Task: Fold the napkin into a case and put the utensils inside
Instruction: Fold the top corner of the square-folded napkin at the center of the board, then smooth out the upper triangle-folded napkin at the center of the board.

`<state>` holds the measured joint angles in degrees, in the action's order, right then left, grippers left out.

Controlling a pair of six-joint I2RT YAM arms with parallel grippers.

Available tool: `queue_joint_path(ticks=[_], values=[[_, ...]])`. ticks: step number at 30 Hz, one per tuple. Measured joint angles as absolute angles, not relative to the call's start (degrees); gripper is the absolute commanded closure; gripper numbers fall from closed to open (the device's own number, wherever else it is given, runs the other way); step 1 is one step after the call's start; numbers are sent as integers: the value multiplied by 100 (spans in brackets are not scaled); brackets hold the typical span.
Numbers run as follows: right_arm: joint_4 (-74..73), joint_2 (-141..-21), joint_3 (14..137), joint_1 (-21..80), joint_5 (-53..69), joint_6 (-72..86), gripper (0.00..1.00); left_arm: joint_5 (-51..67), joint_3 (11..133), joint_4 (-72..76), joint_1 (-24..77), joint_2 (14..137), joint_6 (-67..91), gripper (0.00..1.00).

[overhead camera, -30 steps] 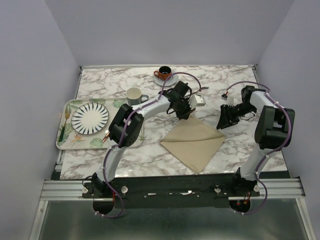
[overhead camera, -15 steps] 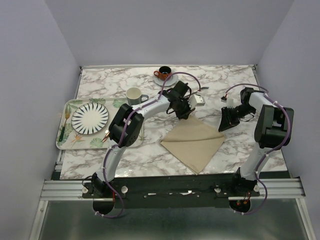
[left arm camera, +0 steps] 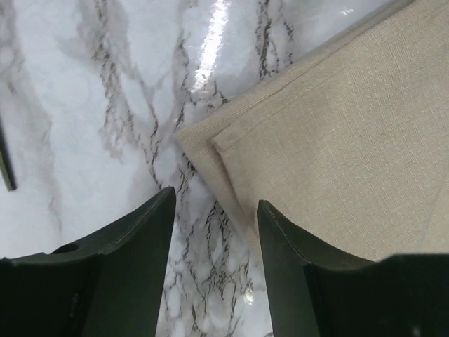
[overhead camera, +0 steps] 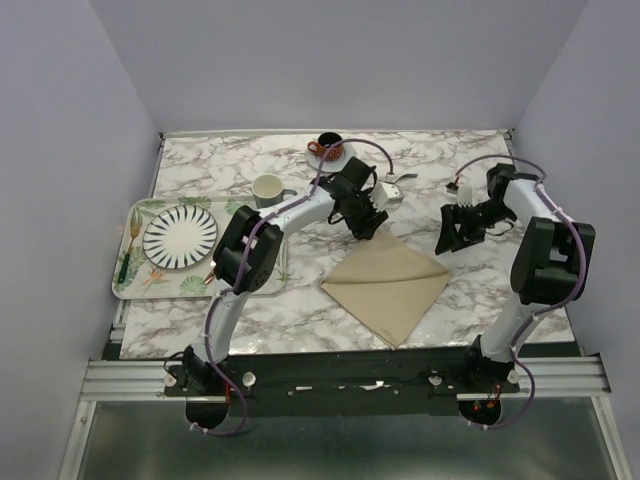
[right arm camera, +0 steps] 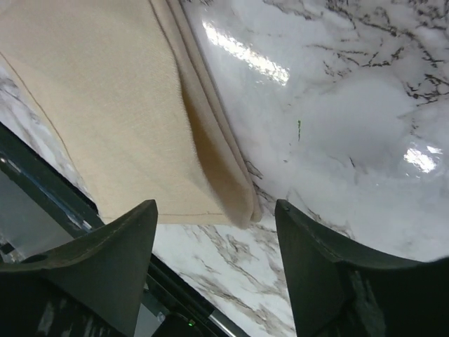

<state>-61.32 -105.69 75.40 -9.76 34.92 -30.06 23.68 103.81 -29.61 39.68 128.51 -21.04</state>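
The beige napkin (overhead camera: 388, 288) lies folded on the marble table as a diamond shape, its layers stacked. My left gripper (overhead camera: 368, 222) hovers at its far corner, open. In the left wrist view the layered corner of the napkin (left arm camera: 337, 140) lies just ahead of the left gripper (left arm camera: 216, 203), with bare marble between the fingers. My right gripper (overhead camera: 448, 240) is open at the napkin's right corner. In the right wrist view the folded tip of the napkin (right arm camera: 140, 126) ends between the fingers of the right gripper (right arm camera: 216, 207), ungripped. I can make out utensils but not a case.
A leaf-printed tray (overhead camera: 133, 285) at the left holds a striped plate (overhead camera: 180, 236) and a copper-coloured knife (overhead camera: 213, 270). A cream mug (overhead camera: 267, 188) and an orange cup on a saucer (overhead camera: 328, 148) stand behind the napkin.
Both grippers have opened. The left one let go of the napkin's far corner and drew back a little. The right arm shifted slightly; the napkin stays flat.
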Motion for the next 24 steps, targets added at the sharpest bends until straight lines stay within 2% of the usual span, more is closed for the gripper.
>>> queue_joint_path(ticks=[1,2,3,6,7,12,15,20,24], values=[[-6163,-10429,7618,-976,3533,-3026,2,2349,10355,-2967,3918,12776,-2029,31],[-6198,-10318,7673,-976,3586,-3044,0,2340,10322,-2965,3874,12676,-1951,28],[-6243,-10195,7723,-976,3699,-3039,0,2338,10248,-2961,3826,12534,-1883,27],[-6361,-9850,7773,-976,4027,-3151,0,2429,9887,-2919,3708,11874,-1619,3],[-6418,-9721,7769,-965,4152,-3159,0,2532,9673,-2923,3651,11487,-1479,1],[-6475,-9323,7411,-751,4998,-3138,0,3577,8567,-2512,3590,9872,-362,1],[-6388,-9279,6947,-484,5590,-2917,0,4381,7780,-1815,3625,9557,604,1],[-6182,-9494,6584,-93,6136,-2547,0,5349,5861,30,3677,9751,2768,1],[-5870,-9887,6464,220,6429,-2259,0,5645,5076,1253,3688,10130,4073,1]])
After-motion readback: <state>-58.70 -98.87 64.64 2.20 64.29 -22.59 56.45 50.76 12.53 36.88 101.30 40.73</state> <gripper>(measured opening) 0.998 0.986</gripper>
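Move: The left hand is just above the folded napkin's far corner, which lies about 3 cm to its right. The napkin's middle is some 15 cm back and 4 cm right of this hand; the left corner is 15 cm back and 13 cm left. From the right hand, the middle lies roughly 9 cm back, 17 cm left and 3 cm below, the right corner about 5 cm straight back, the near corner 27 cm back and 17 cm left. Both hands head in over the napkin's middle, already parted fingers spreading fully. The left leaves the far corner, rising some 15 cm and swinging back about 18 cm, then sinking about 10 cm as it turns some 60 degrees to point flatly right. The right rises 8 cm, then goes left about 13 cm and slightly back, sinking a little and tipping its fingers up towards pointing left. ##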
